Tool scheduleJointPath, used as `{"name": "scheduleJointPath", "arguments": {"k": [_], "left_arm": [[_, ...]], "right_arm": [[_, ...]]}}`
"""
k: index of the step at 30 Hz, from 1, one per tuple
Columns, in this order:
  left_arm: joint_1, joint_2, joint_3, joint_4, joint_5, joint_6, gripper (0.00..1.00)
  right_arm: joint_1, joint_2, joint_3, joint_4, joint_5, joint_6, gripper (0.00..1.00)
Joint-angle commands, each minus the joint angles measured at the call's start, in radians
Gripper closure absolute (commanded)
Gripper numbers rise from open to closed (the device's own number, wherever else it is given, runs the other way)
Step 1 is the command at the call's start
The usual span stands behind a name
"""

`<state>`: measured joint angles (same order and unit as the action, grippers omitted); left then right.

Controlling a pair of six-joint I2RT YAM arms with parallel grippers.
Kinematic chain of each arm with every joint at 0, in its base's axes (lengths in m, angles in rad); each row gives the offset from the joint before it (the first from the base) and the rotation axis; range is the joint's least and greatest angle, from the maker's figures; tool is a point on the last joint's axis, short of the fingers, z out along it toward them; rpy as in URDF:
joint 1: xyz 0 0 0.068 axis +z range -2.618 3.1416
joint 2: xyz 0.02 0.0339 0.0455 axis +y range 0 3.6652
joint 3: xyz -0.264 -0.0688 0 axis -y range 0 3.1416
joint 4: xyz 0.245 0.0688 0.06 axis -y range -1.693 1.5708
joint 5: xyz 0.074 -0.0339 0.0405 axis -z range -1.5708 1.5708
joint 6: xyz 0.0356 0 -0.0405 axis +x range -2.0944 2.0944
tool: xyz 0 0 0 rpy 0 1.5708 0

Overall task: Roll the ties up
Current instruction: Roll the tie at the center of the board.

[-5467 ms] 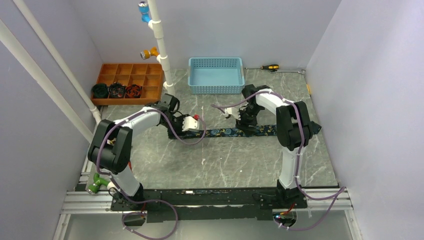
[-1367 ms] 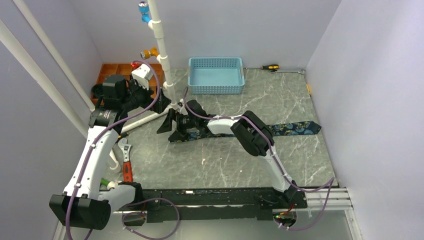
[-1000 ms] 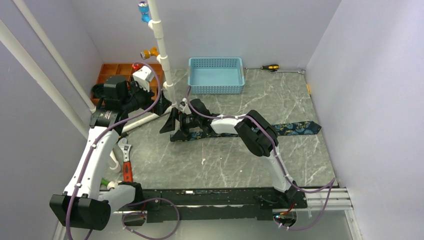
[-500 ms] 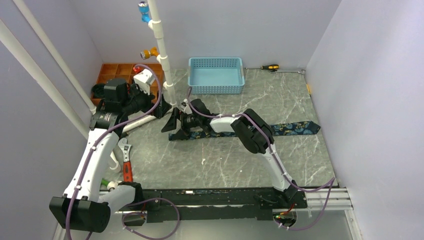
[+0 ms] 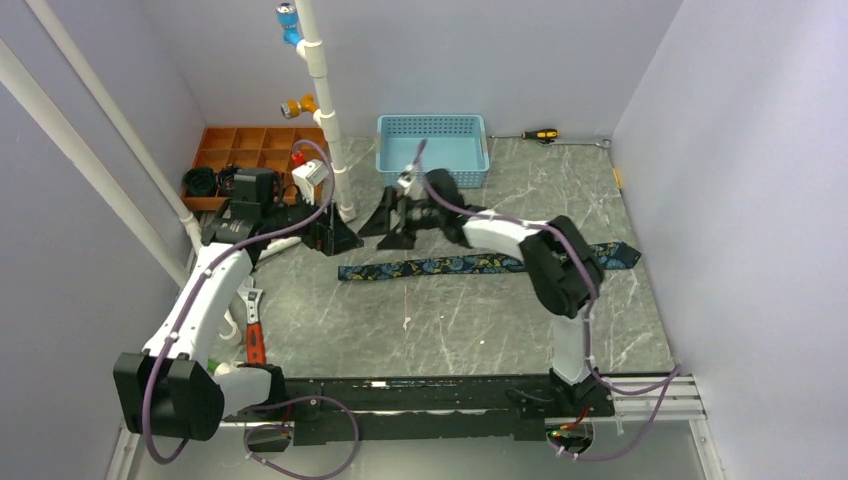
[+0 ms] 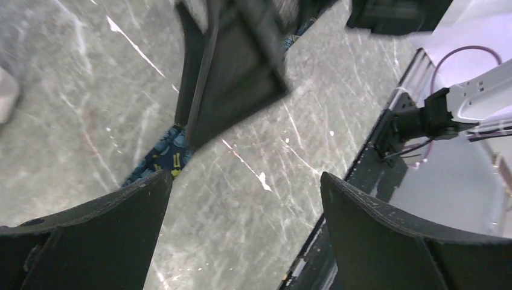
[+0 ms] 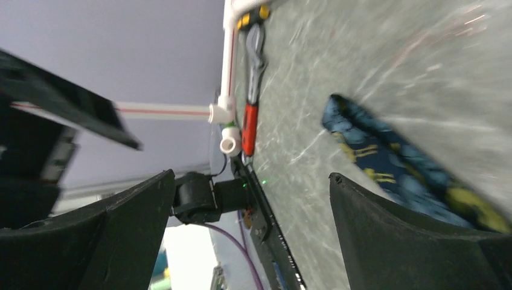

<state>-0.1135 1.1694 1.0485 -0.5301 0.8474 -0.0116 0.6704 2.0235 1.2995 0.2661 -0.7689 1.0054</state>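
One dark navy paisley tie (image 5: 470, 263) lies flat and unrolled across the table, narrow end at the left, wide end at the right (image 5: 615, 253). My left gripper (image 5: 335, 238) is open and empty just behind the narrow end. In the left wrist view (image 6: 244, 178) a bit of the tie (image 6: 162, 154) shows by the left finger. My right gripper (image 5: 390, 222) is open and empty, raised behind the tie near the basket. In the right wrist view (image 7: 252, 176) the tie's narrow end (image 7: 392, 163) lies by the right finger.
A blue basket (image 5: 432, 150) stands at the back. An orange compartment tray (image 5: 262, 150) holding dark rolls is at the back left. A white pipe (image 5: 325, 110) rises beside it. A red-handled wrench (image 5: 250, 320) lies at the left, and a screwdriver (image 5: 540, 133) at the back right.
My right gripper has lifted off the tie's narrow end and swung back towards the basket. My left gripper has come down and right towards that end. The tie lies flat.
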Motion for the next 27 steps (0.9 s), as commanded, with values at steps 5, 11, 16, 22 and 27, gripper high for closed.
{"name": "scheduleJointPath", "arguments": {"k": [5, 11, 16, 22, 27], "left_arm": [[0.014, 0.114, -0.143, 0.212, 0.192, -0.165, 0.01], [0.032, 0.261, -0.244, 0.422, 0.312, -0.253, 0.01], [0.053, 0.425, -0.222, 0.493, 0.376, -0.276, 0.01], [0.059, 0.509, -0.201, 0.448, 0.401, -0.254, 0.01], [0.063, 0.544, -0.263, 0.585, 0.398, -0.341, 0.01]], "right_arm": [[-0.289, -0.168, -0.077, -0.334, -0.026, -0.287, 0.0], [-0.387, -0.252, -0.075, -0.506, -0.028, -0.445, 0.0], [-0.426, -0.278, -0.07, -0.579, -0.042, -0.511, 0.0], [-0.469, -0.257, -0.035, -0.637, -0.047, -0.546, 0.0], [-0.503, -0.238, -0.005, -0.678, -0.051, -0.579, 0.0]]}}
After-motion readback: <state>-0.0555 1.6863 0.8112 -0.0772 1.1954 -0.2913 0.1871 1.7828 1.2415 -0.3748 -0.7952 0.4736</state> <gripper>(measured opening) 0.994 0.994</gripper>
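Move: The tie's left end is nearly straight under the left gripper, about 18 cm below, 1 cm back and 2 cm to its left. The foot of the white pipe stands some 14 cm ahead of the left gripper and 1 cm left. The blue basket sits about 27 cm ahead and 21 cm right. From the right gripper that same tie end lies about 7 cm left, 3 cm back and 9 cm lower. Down towards the tie's left end comes the open left hand, sinking about 14 cm with a drift of only 2 cm to the right, the wrist turning some 35 degrees so that the fingers point more to the right. The right hand, also open, clears away from that end, swinging forward and right, then on to the right above the strip, about 22 cm in all. ##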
